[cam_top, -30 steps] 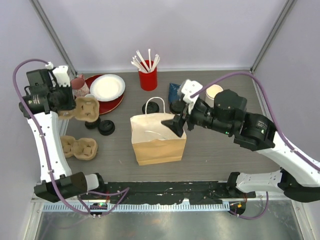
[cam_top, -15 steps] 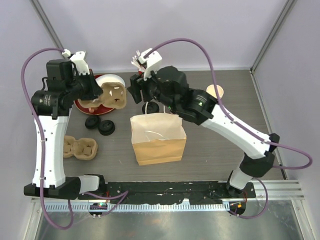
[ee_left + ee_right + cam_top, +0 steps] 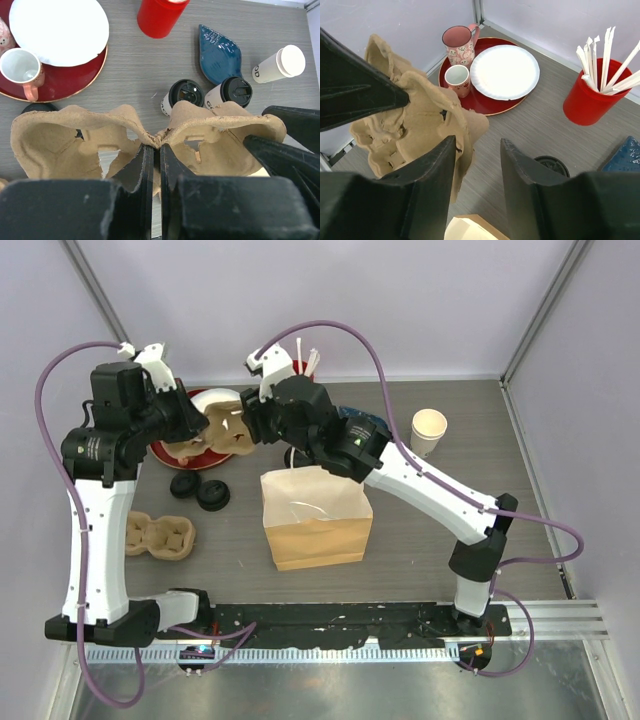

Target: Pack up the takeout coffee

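A brown pulp cup carrier hangs in the air over the red tray's edge. My left gripper is shut on its middle ridge. My right gripper is at the carrier's right end, jaws apart, with the carrier's edge against the inner side of its left finger. The takeout coffee, two cream cups with black lids, stands on the table behind the brown paper bag. In the top view my right arm hides most of both cups.
A second carrier and loose black lids lie at the left. The red tray holds a white plate, a pink mug and a small cup. At the back are a red straw holder, a blue dish and a lidless cup.
My right arm swung from above the bag left to the carrier, its jaws narrowing. My left arm carried the carrier up and toward the middle.
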`<state>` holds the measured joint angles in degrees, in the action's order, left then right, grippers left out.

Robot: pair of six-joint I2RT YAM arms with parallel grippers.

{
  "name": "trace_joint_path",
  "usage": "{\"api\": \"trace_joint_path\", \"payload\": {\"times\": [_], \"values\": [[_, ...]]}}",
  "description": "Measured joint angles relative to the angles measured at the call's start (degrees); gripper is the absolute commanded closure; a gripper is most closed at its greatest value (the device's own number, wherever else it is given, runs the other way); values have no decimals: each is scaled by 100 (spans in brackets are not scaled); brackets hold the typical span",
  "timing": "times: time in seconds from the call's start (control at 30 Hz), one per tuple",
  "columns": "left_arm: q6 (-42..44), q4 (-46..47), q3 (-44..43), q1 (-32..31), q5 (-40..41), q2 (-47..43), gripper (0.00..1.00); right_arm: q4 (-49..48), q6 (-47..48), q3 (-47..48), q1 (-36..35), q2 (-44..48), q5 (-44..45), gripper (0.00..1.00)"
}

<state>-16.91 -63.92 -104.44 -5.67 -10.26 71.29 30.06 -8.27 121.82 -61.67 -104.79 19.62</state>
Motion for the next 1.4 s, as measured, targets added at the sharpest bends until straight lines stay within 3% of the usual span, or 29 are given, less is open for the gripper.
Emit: {"api": "trace_joint_path", "payload": {"times": [0.27, 0.33, 0.4, 0.43, 0.53, 0.7, 0.73, 0.9, 1.1, 1.3, 1.4], "values": [[-136, 50, 9, 0, -164, -13, 100, -7, 66, 278, 0, -160, 103, 97], [-166, 70, 42, 0, -199, -28, 100, 0, 90, 280, 4, -175, 157, 99], [-188, 83, 68, 0, -245, -44, 84, 22, 92, 280, 28, -188, 188, 99], [-192, 103, 87, 0, -271, -55, 72, 35, 92, 280, 39, -188, 199, 99], [-120, 151, 149, 0, -299, -66, 50, 24, 92, 278, 48, -186, 216, 99], [177, 153, 173, 0, -9, -72, 32, -101, 92, 186, 44, -129, 195, 99], [254, 131, 144, 0, 59, -70, 23, -118, 92, 164, 44, -101, 195, 99], [682, -74, -398, -2, 192, -57, 0, -142, 83, 42, 39, 151, 216, 99], [1215, -262, -1397, -11, 175, -170, 0, -70, 61, 39, 39, 529, 313, 99], [1572, -264, -1416, -22, 667, -321, 1, 380, -96, -221, 39, 1303, 205, 99], [1681, -210, -1270, -20, 909, -304, 10, 680, -181, -452, 39, 1849, 175, 99]]}}
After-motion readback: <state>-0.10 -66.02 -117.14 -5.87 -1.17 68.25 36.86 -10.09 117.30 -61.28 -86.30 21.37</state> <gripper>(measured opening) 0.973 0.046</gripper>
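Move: The left gripper holds the cardboard cup carrier by its middle, that middle about 1 cm ahead of the fingers and 3 below. It lies some 8 cm to the right hand's left and 1 back, its right-hand rim between those open fingers. From the right hand, the paper bag is about 10 cm right, 11 back; the red straw cup 6 right, 19 ahead; the nearer lidded cup 7 right, 4 ahead. All three stand roughly 30 cm lower. Easing about 1 cm forward, the right hand shuts its fingers and pinches the carrier's right-hand rim while the left still holds the middle. The left then opens wide, lets go and backs off, mostly up some 9 cm, also back and to its left, tipping its fingers upward; the right carries the carrier off to the right and up, about 9 cm each, drawing back a little late on. ##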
